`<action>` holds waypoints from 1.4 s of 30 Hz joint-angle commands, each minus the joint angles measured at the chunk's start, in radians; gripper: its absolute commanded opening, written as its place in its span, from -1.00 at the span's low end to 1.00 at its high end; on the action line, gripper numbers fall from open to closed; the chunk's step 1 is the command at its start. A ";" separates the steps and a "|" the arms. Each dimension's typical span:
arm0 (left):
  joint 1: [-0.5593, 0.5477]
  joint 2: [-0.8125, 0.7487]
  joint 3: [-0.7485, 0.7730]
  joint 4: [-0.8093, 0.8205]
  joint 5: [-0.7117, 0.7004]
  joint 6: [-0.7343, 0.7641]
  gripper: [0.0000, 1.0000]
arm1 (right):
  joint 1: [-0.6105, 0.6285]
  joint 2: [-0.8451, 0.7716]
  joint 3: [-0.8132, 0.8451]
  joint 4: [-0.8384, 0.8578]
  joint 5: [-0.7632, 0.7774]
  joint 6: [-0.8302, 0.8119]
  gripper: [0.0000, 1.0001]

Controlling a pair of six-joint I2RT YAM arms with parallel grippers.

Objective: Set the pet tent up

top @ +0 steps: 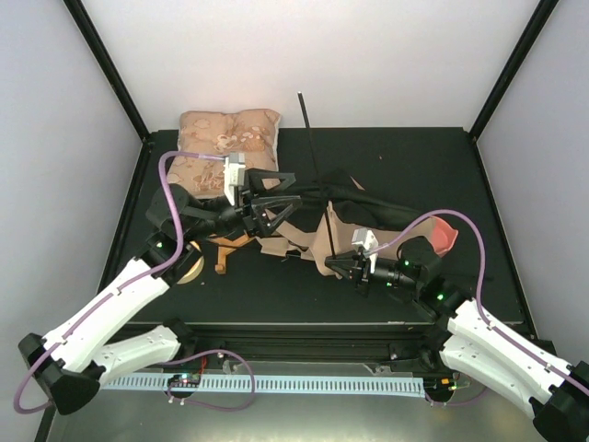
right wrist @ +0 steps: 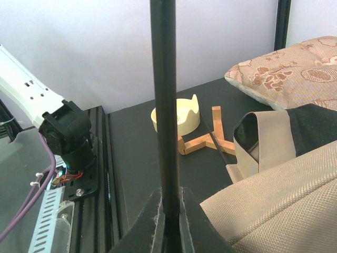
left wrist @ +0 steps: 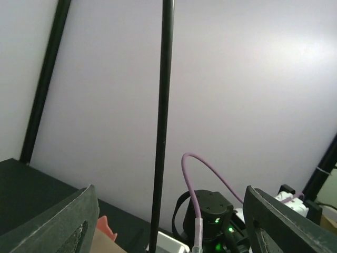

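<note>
The pet tent (top: 345,207) lies collapsed mid-table, tan canvas with black lining; its canvas (right wrist: 279,211) fills the lower right of the right wrist view. One thin black tent pole (top: 313,157) rises from it. My right gripper (top: 337,264) is shut on that pole's lower part, and the pole (right wrist: 164,105) is pinched between its fingers (right wrist: 150,226). My left gripper (top: 287,195) hovers over the tent's left side, open. In the left wrist view the pole (left wrist: 161,132) stands between the wide-spread fingers (left wrist: 68,221), touching neither.
A beige floral cushion (top: 227,138) lies at the back left. A pale yellow round piece (top: 190,267) and wooden struts (top: 225,253) sit near the left arm. A pink object (top: 444,235) lies beside the right arm. Black frame posts stand at the table corners.
</note>
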 commanded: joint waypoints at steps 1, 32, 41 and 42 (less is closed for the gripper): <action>-0.001 0.063 0.038 0.121 0.111 0.002 0.52 | -0.003 0.010 -0.025 -0.103 -0.001 0.109 -0.98; -0.113 0.218 0.088 0.097 0.012 0.061 -0.97 | -0.003 -0.077 0.103 -0.256 0.104 0.122 0.02; -0.113 0.218 0.065 0.089 0.025 0.040 -0.97 | -0.003 -0.083 0.417 -0.487 0.200 0.065 0.17; -0.113 0.216 0.060 0.090 0.025 0.038 -0.97 | -0.004 -0.066 0.473 -0.526 0.200 0.056 0.16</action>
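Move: The upright pole stands about 6 cm to the right of the left hand's open fingers, level with them both in height and forward. Lower down, the right hand still has this same pole between its shut fingers. The tent lies some 15 cm ahead of the right hand, 5 cm to its right and 16 cm lower. The pink bowl lies about 13 cm ahead of the right hand, 29 cm to its right and 20 cm below; the wooden stand is roughly 8 cm ahead of the left hand, 14 cm to its left and 43 cm down. The left hand reaches about 6 cm to the right and sinks a couple of centimetres, turning some 10 degrees clockwise, so that the pole comes between its fingers, then pinches it shut high up and stays put. Only once that grip is made does the right hand, till then holding the pole still lower down, open its fingers to a bit over half, dip slightly, then rise about 9 cm beside the pole while drawing back some 3 cm to the right. ##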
